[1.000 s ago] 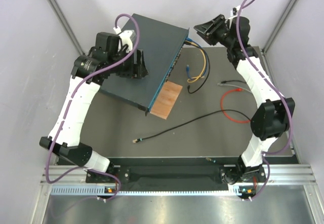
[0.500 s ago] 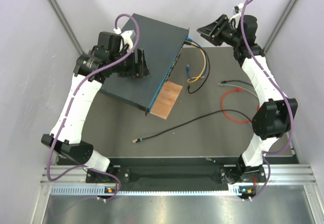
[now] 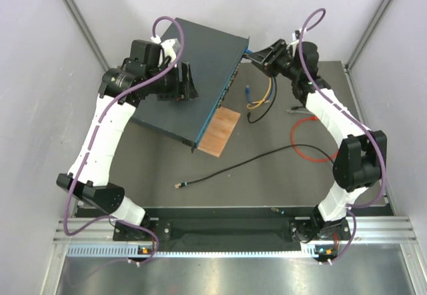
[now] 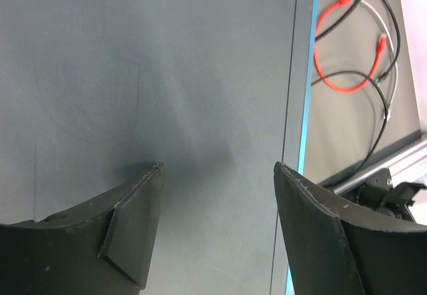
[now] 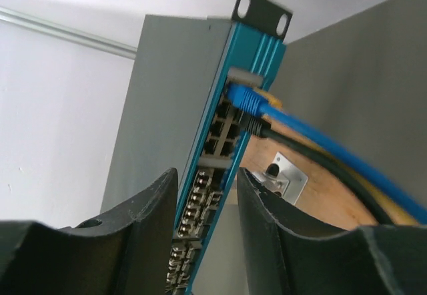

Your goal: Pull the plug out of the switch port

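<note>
The switch (image 3: 207,61) is a flat dark blue-grey box lying at the back left, its socket face turned right. A blue plug (image 5: 243,98) and a black plug (image 5: 252,125) sit in ports at its far end, with a yellow cable (image 3: 270,85) beside them. My left gripper (image 3: 189,87) is open with its tips close over the switch's top (image 4: 167,75), near the teal edge. My right gripper (image 3: 259,53) is open and empty at the switch's far right corner. In the right wrist view its fingers (image 5: 273,201) frame the socket face (image 5: 213,148), below the plugs.
A small brown board (image 3: 219,130) lies against the switch's near right side. A red cable (image 3: 307,138), a grey cable (image 3: 310,110) and a long black cable (image 3: 247,163) lie loose on the dark mat. Walls stand close on both sides.
My right gripper has moved left and down, from above the back right to the switch's plugged corner. The left gripper and the switch have stayed put.
</note>
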Controlling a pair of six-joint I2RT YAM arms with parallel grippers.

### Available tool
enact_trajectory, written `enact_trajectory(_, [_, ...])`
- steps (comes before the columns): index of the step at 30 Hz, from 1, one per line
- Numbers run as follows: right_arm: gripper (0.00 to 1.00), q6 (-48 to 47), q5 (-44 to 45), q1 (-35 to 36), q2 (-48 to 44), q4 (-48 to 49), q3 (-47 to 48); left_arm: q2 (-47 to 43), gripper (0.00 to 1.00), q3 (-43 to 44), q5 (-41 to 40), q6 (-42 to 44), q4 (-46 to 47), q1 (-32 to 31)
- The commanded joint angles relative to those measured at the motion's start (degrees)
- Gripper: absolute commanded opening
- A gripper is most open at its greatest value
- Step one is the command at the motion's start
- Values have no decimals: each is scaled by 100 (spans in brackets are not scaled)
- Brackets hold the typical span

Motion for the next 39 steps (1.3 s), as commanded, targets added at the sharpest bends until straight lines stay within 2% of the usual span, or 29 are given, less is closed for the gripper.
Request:
enact_trajectory(1, [39, 242, 761, 346, -483, 846, -203, -338, 72, 89, 161, 88, -514, 9])
enact_trajectory(5, [38, 559, 1412, 619, -580, 1487, -678, -664, 75, 290, 65, 44, -470, 9])
enact_trajectory(9, [38, 446, 1922, 795, -580, 1850, -847, -498, 77, 870, 152, -27, -531, 1])
enact_trajectory(11, [38, 77, 1765, 655, -388, 1597, -505, -357, 76, 1336, 267, 149, -812, 9])
enact_trajectory(14, [39, -441, 1484, 488, -159, 789, 277, -452, 76, 1163, 328, 132, -674, 9])
enact_trajectory(16, [40, -880, 1124, 321, -18, 243, 796, -523, 76, 926, 311, 44, -594, 9])
enact_trajectory(20, [41, -1066, 281, -65, 316, 101, 1209, -612, 76, 828, 206, 18, -531, 9])
enact_trajectory(24, [41, -1215, -930, -469, 755, -224, 1728, -646, 76, 635, 214, -44, -410, 9])
enact_trajectory(28, [42, -1304, -1741, -637, 1168, -312, 2194, -647, 75, 450, 267, -141, -338, 1])
enact_trajectory(31, [43, -962, -2155, -760, 1494, -180, 2414, -603, 75, 450, 285, -158, -347, 1])
enact_trajectory(35, [44, -303, -2805, -831, 1951, 635, 2511, -532, 75, 450, 320, -185, -303, 9])
enact_trajectory(39, [44, 5, -3017, -840, 2136, 882, 2573, -506, 75, 362, 381, -211, -251, 9])
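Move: The blue plug in the switch's far port lies roughly 6 cm ahead of my right hand, neither left nor right of it, and 2 cm lower. The yellow plug sits just under it, and the black plug about 2 cm nearer along the port face and 1 cm to its left. The switch's far ear is some 5 cm beyond the blue plug and 2 cm to its right. From my left hand, the blue plug is about 14 cm ahead, 19 cm right and 4 cm below. I bring my right hand round for a new approach: it first swings about 3 cm left and a little back, then climbs some 7 cm while sweeping forward and right, and sinks back again onto the blue and yellow plugs, turning counter-clockwise, fingers staying part-open. My left hand backs off about 4 cm and rises clear of the switch top, dipping partway back, fingers wide. ##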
